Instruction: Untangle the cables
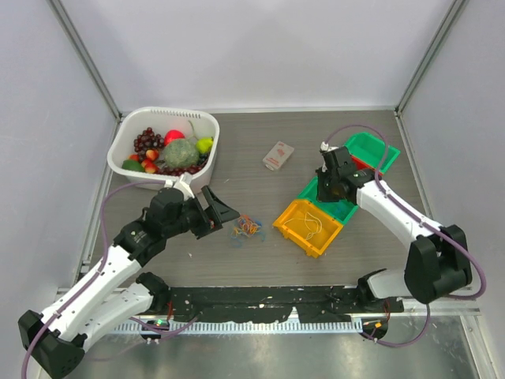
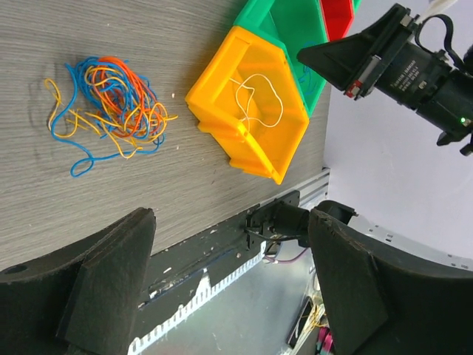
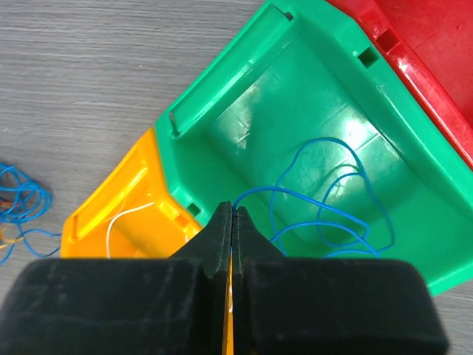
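Observation:
A tangle of blue, orange and yellow cables (image 1: pixel 247 228) (image 2: pixel 109 103) lies on the table between the arms. My left gripper (image 1: pixel 222 212) (image 2: pixel 233 222) hangs open just left of it, holding nothing. A blue cable (image 3: pixel 325 188) loops inside the green bin (image 3: pixel 222 81) (image 1: pixel 338 208). My right gripper (image 3: pixel 232 211) (image 1: pixel 327 188) is shut on one end of it, above the bin's near wall. A white cable (image 2: pixel 259 100) (image 1: pixel 312 223) lies in the yellow bin (image 2: pixel 222 111) (image 1: pixel 293 229).
A red bin (image 3: pixel 421 59) sits beside the green one, with another green bin (image 1: pixel 371 146) behind. A white basket (image 1: pixel 126 146) of fruit stands at the back left. A small card box (image 1: pixel 278 155) lies mid-table. A black rail (image 1: pixel 260 300) runs along the near edge.

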Robot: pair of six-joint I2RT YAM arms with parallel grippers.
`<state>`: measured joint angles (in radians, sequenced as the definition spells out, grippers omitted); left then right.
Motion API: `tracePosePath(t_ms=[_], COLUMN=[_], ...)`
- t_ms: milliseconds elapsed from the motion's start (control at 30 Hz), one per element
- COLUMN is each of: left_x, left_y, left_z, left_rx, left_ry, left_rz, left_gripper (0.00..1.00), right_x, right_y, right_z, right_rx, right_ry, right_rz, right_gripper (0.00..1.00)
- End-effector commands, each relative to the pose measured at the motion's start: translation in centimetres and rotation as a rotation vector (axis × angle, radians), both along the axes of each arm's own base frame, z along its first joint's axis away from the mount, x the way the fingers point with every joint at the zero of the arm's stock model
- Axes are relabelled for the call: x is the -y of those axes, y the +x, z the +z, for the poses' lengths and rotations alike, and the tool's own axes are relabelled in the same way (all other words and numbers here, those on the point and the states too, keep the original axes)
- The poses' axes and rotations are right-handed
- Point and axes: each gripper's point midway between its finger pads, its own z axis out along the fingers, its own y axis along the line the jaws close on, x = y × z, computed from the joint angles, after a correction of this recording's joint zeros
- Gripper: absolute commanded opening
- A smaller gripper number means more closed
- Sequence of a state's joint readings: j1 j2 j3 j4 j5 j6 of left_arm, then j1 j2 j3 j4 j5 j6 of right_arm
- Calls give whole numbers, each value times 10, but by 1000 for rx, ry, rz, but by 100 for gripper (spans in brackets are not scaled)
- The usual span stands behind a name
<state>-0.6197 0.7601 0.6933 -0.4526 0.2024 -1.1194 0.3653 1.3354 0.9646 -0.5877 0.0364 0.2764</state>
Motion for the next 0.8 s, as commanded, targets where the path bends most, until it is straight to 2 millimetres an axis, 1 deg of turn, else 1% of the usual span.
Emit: tracePosePath(t_ms=[0, 33, 67, 100, 133, 167, 200, 233, 267, 300, 333, 367, 433, 467, 500, 533, 567, 600, 633, 667, 733, 767], left_x=[3, 3, 5, 6, 8, 8, 8, 9, 9, 9, 8, 7, 3, 2, 2, 2, 3, 5, 7, 9, 13, 15], left_y=[2, 1, 0, -1, -1, -1, -2, -1, -1, -1, -1, -1, -2, -3, -3, -2, -2, -1, -1, 0, 4, 7], left_z=[-3, -7, -10, -13, -17, -21, -23, -24, -26, -26, -28, -30, -36, -38, -42, -44, -47, -49, -53, -58, -67, -71], left_rx=[-3, -21, -38, -53, -70, -84, -90, -92, -96, -97, -101, -103, -117, -121, -127, -129, -135, -136, -138, -148, -162, -168], left_ry=[1, 15, 26, 36, 47, 59, 69, 77, 84, 95, 110, 128, 172, 189, 203, 210, 214, 212, 210, 208, 218, 227], left_rz=[-9, -17, -30, -45, -56, -61, -67, -71, -76, -83, -90, -95, -105, -113, -122, -125, -129, -138, -148, -154, -165, -174], left_gripper=[85, 84, 83, 82, 81, 81, 80, 80, 81, 81, 81, 81, 81, 81, 79, 77, 76, 72, 68, 65, 59, 57], right_x=[4, 10, 13, 18, 16, 14, 16, 15, 18, 18, 20, 19, 19, 18, 14, 13, 9, 11, -2, -3, -38, -50], right_y=[17, 19, 21, 22, 27, 32, 30, 37, 33, 37, 35, 36, 31, 28, 25, 19, 18, 11, 6, 3, -13, -16], right_z=[-13, -26, -27, -37, -36, -37, -42, -41, -41, -36, -30, -23, -4, 10, 19, 28, 37, 45, 54, 60, 68, 73], right_rx=[-27, -62, -79, -112, -122, -131, -160, -165, -188, -178, -176, -163, -138, -113, -94, -82, -65, -51, -19, 0, 9, 16], right_ry=[-1, -44, -73, -106, -108, -113, -125, -135, -152, -158, -163, -160, -144, -133, -128, -124, -123, -156, -177, -203, -157, -122], right_rz=[-46, -58, -71, -81, -80, -84, -88, -96, -95, -99, -105, -104, -102, -99, -91, -82, -69, -68, -18, -13, 87, 115], right_gripper=[1, 1, 1, 1, 1, 6, 10, 16, 20, 28, 31, 39, 46, 49, 53, 55, 56, 57, 58, 58, 58, 58])
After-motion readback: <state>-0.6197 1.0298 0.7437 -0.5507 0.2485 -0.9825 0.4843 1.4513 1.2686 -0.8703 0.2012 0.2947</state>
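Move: The right hand, with the blue cable pinched in its shut fingertips, has the near green tray's middle about 5 cm ahead, 4 cm to its right and 10 cm below; the yellow tray is some 3 cm back and 4 cm left, the red tray 12 cm ahead and 9 cm right. The cable tangle lies about 8 cm ahead of the open left hand, 4 cm right and 19 cm below, with the yellow tray 8 cm ahead and 21 cm right of that hand. Down and slightly forward, the right hand lowers the blue cable about 6 cm into the near green tray, opens to a bit over half to let go of it, then rises some 10 cm, easing back and left. Meanwhile the left hand sinks about 7 cm towards the tangle, tipping its fingers steeper and narrowing them to just over half open, touching nothing. ##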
